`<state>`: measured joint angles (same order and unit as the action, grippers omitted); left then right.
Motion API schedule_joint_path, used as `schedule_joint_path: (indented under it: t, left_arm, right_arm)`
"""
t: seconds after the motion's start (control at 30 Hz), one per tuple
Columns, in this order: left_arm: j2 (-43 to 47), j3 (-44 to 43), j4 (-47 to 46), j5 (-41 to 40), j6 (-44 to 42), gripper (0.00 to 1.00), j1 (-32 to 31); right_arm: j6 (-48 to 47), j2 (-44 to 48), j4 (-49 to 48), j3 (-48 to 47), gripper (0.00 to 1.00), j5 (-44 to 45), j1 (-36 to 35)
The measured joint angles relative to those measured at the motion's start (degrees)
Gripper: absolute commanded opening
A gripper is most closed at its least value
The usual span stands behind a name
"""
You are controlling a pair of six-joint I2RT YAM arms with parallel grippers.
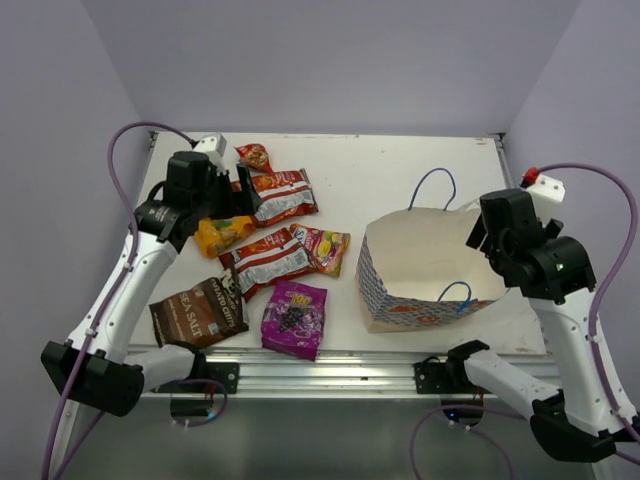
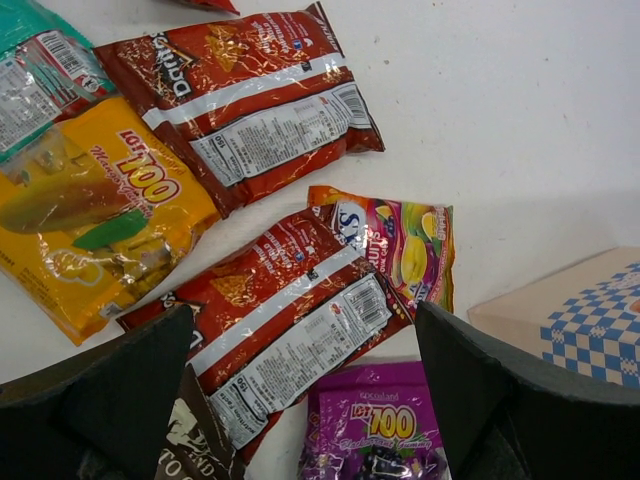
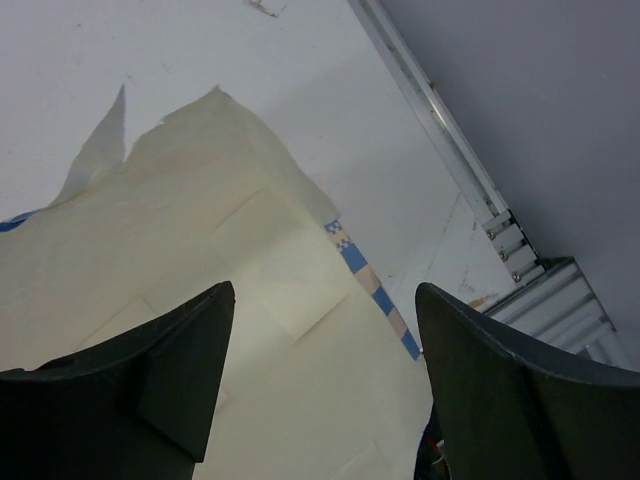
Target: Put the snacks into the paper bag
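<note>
Several snacks lie at the table's left: a small red packet (image 1: pixel 254 156), a red-and-silver chip bag (image 1: pixel 282 195), an orange-yellow packet (image 1: pixel 222 234), a second chip bag (image 1: pixel 268 260), a multicoloured packet (image 1: pixel 322 248), brown "Sea Salt" (image 1: pixel 198 311) and purple (image 1: pixel 294 318). A teal packet (image 2: pixel 40 70) shows in the left wrist view. My left gripper (image 1: pixel 240 200) hovers open over them, the second chip bag (image 2: pixel 290 320) below its jaws (image 2: pixel 303 330). The paper bag (image 1: pixel 420 265) stands mouth-up at the right. My right gripper (image 1: pixel 480 235) is open above its cream inside (image 3: pixel 250 300), holding nothing.
A metal rail (image 1: pixel 330 365) runs along the table's near edge, and another rail (image 3: pixel 440 130) borders the right side. Pale walls close in the back and both sides. Purple cables (image 1: pixel 125 140) loop from each arm.
</note>
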<state>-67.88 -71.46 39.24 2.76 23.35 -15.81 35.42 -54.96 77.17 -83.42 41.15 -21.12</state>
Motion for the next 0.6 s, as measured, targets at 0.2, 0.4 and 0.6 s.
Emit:
schedule_joint_path:
  t: [0.2, 0.4, 0.6]
  left_arm:
    - [0.1, 1.1, -1.4, 1.5, -0.4, 0.96, 0.0]
    - [0.1, 1.1, -2.0, 2.0, -0.7, 0.97, 0.0]
    - [0.1, 1.1, -2.0, 2.1, -1.8, 0.97, 0.0]
  right_arm:
    - [-0.1, 1.1, 0.1, 2.6, 0.78, 1.3, 4.0]
    - [-0.1, 0.9, 0.1, 4.5, 0.67, 1.1, 4.3]
    - [0.6, 0.4, 0.1, 7.3, 0.30, -0.4, 5.0]
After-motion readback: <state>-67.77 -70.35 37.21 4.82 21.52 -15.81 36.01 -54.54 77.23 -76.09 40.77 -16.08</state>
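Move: The right hand is over the paper bag's right rim: the rim's middle lies about 2 cm to its right, level fore and aft, and some 6 cm below. The near blue handle is roughly 8 cm left and 8 cm back, the far handle about 14 cm left and 9 cm ahead. From the left hand that rim lies some 48 cm right and 11 cm back. The right hand shifts 2 cm right, then sinks about 4 cm onto the bag's right rim, fingers half closing astride it. ##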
